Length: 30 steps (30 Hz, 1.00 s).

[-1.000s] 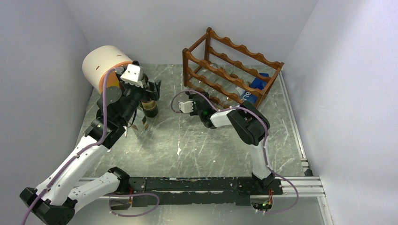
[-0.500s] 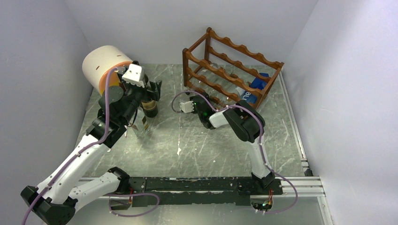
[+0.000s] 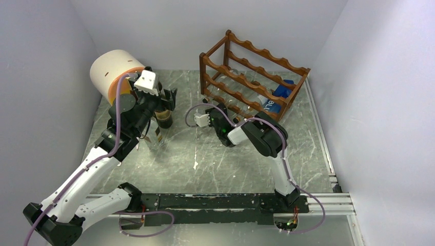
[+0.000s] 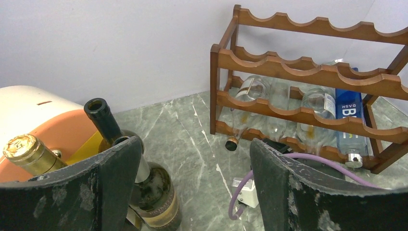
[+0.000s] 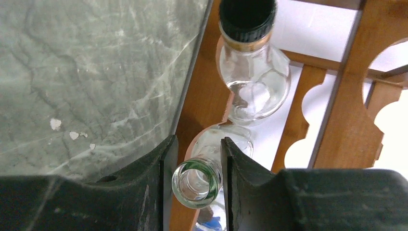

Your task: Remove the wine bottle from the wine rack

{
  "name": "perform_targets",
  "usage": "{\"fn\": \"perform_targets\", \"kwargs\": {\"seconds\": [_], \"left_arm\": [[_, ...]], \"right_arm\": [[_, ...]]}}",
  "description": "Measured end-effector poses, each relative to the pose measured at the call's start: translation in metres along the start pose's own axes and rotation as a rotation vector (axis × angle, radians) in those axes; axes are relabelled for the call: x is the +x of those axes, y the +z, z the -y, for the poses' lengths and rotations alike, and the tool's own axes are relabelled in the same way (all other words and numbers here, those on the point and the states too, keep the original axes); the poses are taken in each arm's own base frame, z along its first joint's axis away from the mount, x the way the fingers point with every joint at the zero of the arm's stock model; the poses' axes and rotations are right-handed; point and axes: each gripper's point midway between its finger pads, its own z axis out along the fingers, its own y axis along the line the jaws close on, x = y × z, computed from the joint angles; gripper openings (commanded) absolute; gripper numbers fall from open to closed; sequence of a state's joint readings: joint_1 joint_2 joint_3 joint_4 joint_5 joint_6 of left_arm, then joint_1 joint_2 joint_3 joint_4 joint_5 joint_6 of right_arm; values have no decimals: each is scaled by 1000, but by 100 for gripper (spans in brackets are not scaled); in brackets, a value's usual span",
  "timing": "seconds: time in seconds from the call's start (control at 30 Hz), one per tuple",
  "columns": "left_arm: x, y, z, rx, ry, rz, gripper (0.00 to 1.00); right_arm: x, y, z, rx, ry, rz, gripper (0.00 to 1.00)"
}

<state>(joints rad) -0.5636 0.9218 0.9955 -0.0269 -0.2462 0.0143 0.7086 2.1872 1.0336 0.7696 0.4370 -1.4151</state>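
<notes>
The reddish-brown wine rack (image 3: 254, 77) stands at the back right of the table and also shows in the left wrist view (image 4: 308, 72). Several clear bottles lie in its lower tiers. My right gripper (image 3: 235, 119) is at the rack's lower front-left corner. In the right wrist view it (image 5: 198, 144) is shut on the open-mouthed neck of a clear glass bottle (image 5: 197, 180) that sticks out of the rack (image 5: 346, 110). My left gripper (image 4: 192, 144) is open and empty beside an upright dark wine bottle (image 4: 154, 192).
A cream and orange cylinder (image 3: 113, 72) stands at the back left with a gold-foiled bottle (image 4: 26, 149) by it. A black-capped clear bottle (image 5: 252, 57) lies beside the gripped one. A blue-labelled bottle (image 4: 347, 120) lies at the rack's right end. Walls close in on three sides.
My right gripper has closed on the clear bottle's neck. The left arm has not moved.
</notes>
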Motion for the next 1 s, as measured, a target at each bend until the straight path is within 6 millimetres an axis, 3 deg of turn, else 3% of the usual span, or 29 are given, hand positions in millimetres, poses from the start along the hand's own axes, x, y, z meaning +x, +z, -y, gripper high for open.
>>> {"fn": "perform_targets", "kwargs": {"seconds": [0.27, 0.63, 0.77, 1.0], "left_arm": [[1, 0, 0, 0, 1, -2, 86], [3, 0, -1, -2, 2, -5, 86], [3, -1, -3, -8, 2, -3, 86], [-1, -3, -7, -21, -1, 9, 85]], "right_arm": [[-15, -14, 6, 67, 21, -6, 0], [-69, -62, -6, 79, 27, 63, 0], [-83, -81, 4, 94, 85, 93, 0], [-101, -117, 41, 128, 239, 157, 0]]}}
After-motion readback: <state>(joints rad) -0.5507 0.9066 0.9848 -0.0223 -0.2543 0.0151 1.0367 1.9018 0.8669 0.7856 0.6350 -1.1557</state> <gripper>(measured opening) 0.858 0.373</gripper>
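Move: The clear bottle in the rack's bottom row is already gripped by the neck in the right hand, its middle about 11 cm ahead and 6 cm right, level with the fingers. The standing dark bottle is roughly 24 cm to that hand's left and 8 cm back, its middle some 9 cm higher; the standing clear bottle is 27 cm left, 14 cm back, also 9 cm higher. From the left hand, the dark bottle is about 6 cm ahead, 5 cm left and 23 cm down. The clear bottle is drawn neck first out of its bottom slot by the right hand, which keeps its pinch and pulls back about 12 cm and some 8 cm to the left, towards the standing bottles. It starts slowly and nearly level, then climbs most of its 8 cm rise late, while the wrist rolls its left side up by roughly 15 degrees. ##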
